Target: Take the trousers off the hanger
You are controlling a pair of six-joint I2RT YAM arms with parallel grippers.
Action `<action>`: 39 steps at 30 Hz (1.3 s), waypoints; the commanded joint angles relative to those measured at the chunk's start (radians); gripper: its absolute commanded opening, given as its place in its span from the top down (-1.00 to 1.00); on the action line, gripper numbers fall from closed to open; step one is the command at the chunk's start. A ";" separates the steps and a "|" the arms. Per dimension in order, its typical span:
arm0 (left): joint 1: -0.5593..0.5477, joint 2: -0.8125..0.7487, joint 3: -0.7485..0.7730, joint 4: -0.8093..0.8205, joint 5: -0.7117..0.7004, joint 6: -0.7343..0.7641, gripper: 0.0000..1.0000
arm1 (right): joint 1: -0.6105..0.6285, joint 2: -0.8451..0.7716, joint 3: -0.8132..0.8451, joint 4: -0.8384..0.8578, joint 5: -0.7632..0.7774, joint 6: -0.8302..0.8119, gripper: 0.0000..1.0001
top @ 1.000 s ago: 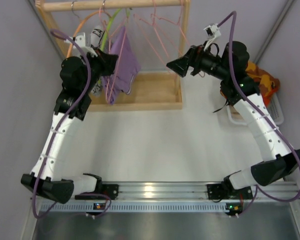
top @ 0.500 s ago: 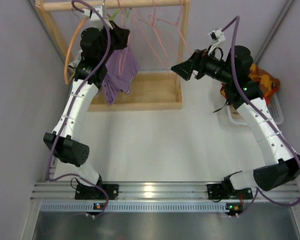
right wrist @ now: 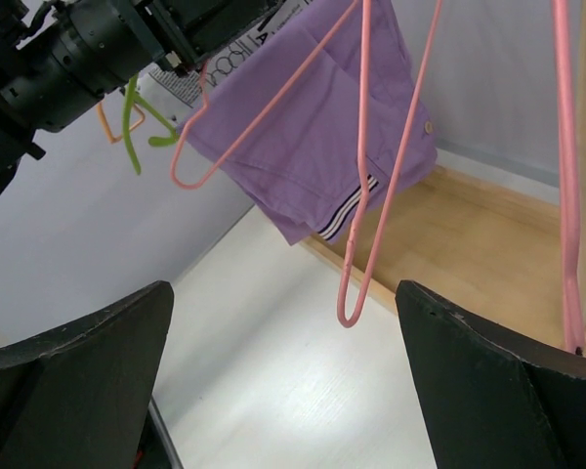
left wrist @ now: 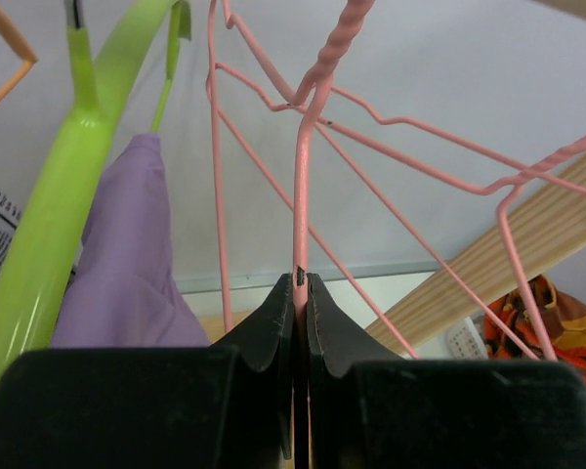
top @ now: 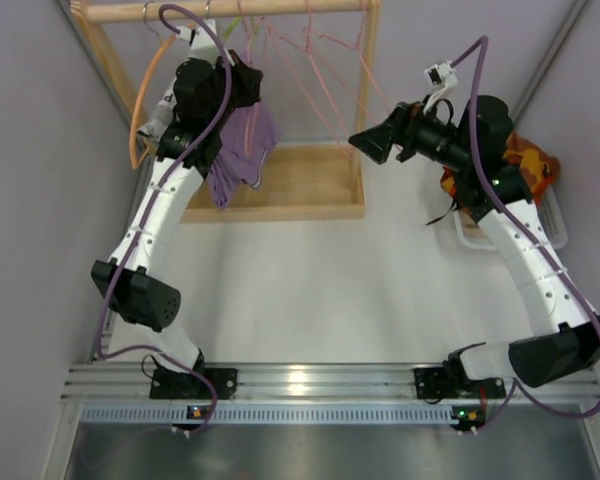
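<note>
The purple trousers [top: 242, 145] hang from the rack's rail, next to a green hanger [left wrist: 68, 195]; they also show in the left wrist view [left wrist: 127, 264] and the right wrist view [right wrist: 313, 127]. My left gripper [top: 242, 80] is up by the rail, shut on the wire of a pink hanger [left wrist: 301, 195], right of the trousers. I cannot tell which hanger carries the cloth. My right gripper [top: 368, 140] is open and empty, right of the rack, facing the trousers from some distance; its fingers [right wrist: 78, 371] frame the view.
A wooden rack has a top rail [top: 230, 10] and a base board [top: 300, 185]. Several empty pink wire hangers [top: 320, 70] and an orange hanger [top: 145, 100] hang on the rail. A white basket [top: 550, 215] with orange clothes stands at the right wall.
My left arm moved level from beside the trousers toward the rail, still shut on the pink hanger wire. My right gripper drifted slightly to the right.
</note>
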 commanded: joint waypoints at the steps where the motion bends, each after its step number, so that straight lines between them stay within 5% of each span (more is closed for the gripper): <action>1: 0.000 -0.001 -0.028 -0.005 -0.046 -0.004 1.00 | -0.018 -0.041 -0.006 0.051 -0.020 0.005 -0.98; 11: 0.000 -0.060 -0.165 -0.008 0.032 -0.022 0.96 | -0.036 -0.066 -0.040 0.044 -0.025 0.001 -0.99; 14: 0.000 -0.085 -0.186 -0.010 0.024 -0.011 0.26 | -0.041 -0.071 -0.040 0.042 -0.025 0.002 -0.99; 17: 0.000 -0.114 -0.191 -0.008 0.021 -0.011 -0.24 | -0.043 -0.075 -0.038 0.040 -0.020 -0.001 -0.99; 21: 0.000 -0.178 -0.191 -0.008 0.064 -0.024 -0.51 | -0.059 -0.081 -0.031 0.028 -0.017 -0.012 -0.99; 25: 0.001 -0.287 -0.220 -0.036 0.067 0.001 -0.98 | -0.078 -0.095 -0.017 -0.009 -0.016 -0.044 -0.99; 31: 0.000 -0.456 -0.315 -0.172 0.027 0.096 -0.98 | -0.122 -0.118 -0.021 -0.047 -0.014 -0.071 -0.99; 39: 0.000 -0.625 -0.445 -0.384 0.265 0.252 -0.98 | -0.164 -0.152 -0.023 -0.154 0.023 -0.214 -0.99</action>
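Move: The left hand pinches an empty pink hanger by the wire just under its neck. The rail it is being hung on runs about 12 cm above and 7 cm ahead of that hand, straight in line. The green hanger stands some 6 cm to its left and 2 cm ahead; the purple trousers hang 6 cm ahead, 4 cm left, 10 cm lower. The next pink hanger is about 12 cm right and 2 cm ahead. From the right hand the rail spot lies 20 cm ahead, 23 cm left, 14 cm up. Downward first: the left hand lowers the pink hanger about 6 cm, its hook at the rail, tipping slightly down, and spreads its fingers wide on the way to let go of the wire. It then pulls back some 18 cm and a little left, away from the rail, rising and sinking again. The right hand, open and empty, drifts about 6 cm right, away from the hangers, turning slightly clockwise. ##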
